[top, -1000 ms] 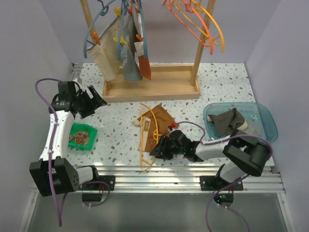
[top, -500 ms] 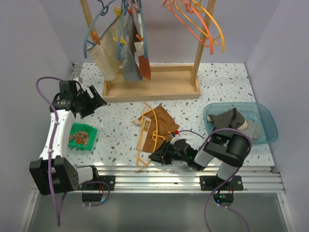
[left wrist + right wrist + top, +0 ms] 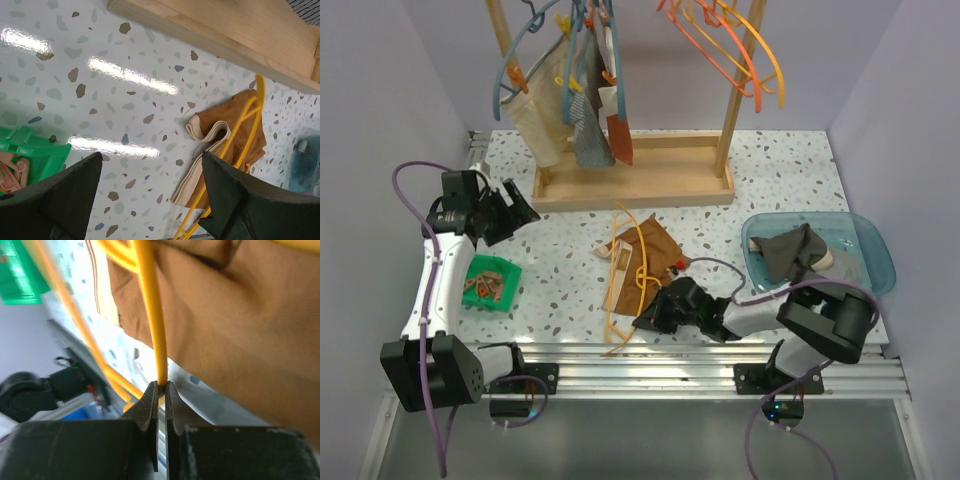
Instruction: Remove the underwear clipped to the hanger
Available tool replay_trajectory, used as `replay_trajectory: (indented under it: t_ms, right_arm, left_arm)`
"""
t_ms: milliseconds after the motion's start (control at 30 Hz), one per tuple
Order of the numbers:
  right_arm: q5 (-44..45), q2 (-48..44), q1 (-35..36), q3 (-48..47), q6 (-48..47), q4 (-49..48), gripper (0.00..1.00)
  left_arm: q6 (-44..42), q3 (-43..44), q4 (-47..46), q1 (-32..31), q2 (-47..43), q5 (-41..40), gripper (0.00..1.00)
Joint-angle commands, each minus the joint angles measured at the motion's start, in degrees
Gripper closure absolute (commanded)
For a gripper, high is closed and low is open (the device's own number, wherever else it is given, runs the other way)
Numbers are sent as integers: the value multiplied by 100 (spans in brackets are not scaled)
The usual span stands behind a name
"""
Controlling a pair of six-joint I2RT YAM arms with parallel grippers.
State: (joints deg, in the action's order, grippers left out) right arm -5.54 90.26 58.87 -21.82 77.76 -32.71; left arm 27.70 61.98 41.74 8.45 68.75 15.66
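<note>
The rust-brown underwear with a pale beige waistband lies on the speckled table, the thin yellow hanger across it. My right gripper lies low on the table at the near end of the hanger and is shut on the hanger's yellow rod, with the underwear close behind it. My left gripper is open and empty, well to the left of the underwear. The left wrist view shows the underwear and the hanger ahead of its spread fingers.
A wooden rack with blue-grey hangers and hung cloths stands at the back. A green box of clips sits at the left. A blue tub holding a grey cloth sits at the right. A metal rail runs along the near edge.
My right gripper shifted slightly along the hanger's near end, and the hanger's lower part moved a little with it. The left arm has hardly moved.
</note>
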Motion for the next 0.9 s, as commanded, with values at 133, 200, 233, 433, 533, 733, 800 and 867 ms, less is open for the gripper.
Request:
replay_trajectory:
  t_ms: [133, 200, 233, 433, 533, 733, 800, 867]
  right_arm:
    - [1353, -2034, 2, -1226, -1910, 4541, 100]
    - [1695, -2336, 2, -1692, -2263, 5649, 100]
    - [1801, -2433, 2, -1876, -2648, 6009, 100]
    - [2635, -2136, 2, -3502, -3705, 8831, 100]
    - [2978, -1776, 2, -4039, -3855, 9860, 100]
    - [4437, -1275, 10, -5199, -3347, 11856, 100]
    - [4833, -1195, 2, -5559, -3346, 12191, 100]
    - [4966, -1002, 2, -5779, -3451, 12288, 100]
  left_arm:
    - [-134, -19, -16, -36, -186, -28, 16]
    - [-125, -19, -25, -36, -204, -28, 16]
    - [-116, -10, -34, -27, -213, -28, 17]
    - [-72, -124, -130, -36, -266, 139, 17]
    - [-63, -229, -157, -27, -327, 130, 17]
    - [-37, -335, -166, -27, -450, 148, 16]
    - [-19, -344, -183, -27, -459, 165, 16]
    - [24, -370, -210, -27, -459, 235, 16]
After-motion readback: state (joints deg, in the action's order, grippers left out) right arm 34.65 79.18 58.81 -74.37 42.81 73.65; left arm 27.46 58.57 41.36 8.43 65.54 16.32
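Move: The right hand already pinches the yellow hanger low over the table, by a bar near its near end, with the brown underwear spread some 12 cm straight ahead. The clear table it heads over lies about 19 cm to its right and 11 cm ahead, the blue basket about 42 cm right and 15 cm ahead, all about 2 cm lower. From the left hand, that clear patch is roughly 48 cm right, 5 cm back and 20 cm below. Keeping its shut grip on the yellow hanger, the right hand lifts it up and to the right off the brown underwear, climbs about 12 cm, carries on nearly level to the right, then rises again, for some 18 cm rightward, 15 cm upward and a slight 5 cm forward in all. Along the way the wrist rolls about 70 degrees, so that fingers first slanting left and down end up pointing almost straight down over the table between the underwear and the blue basket. ##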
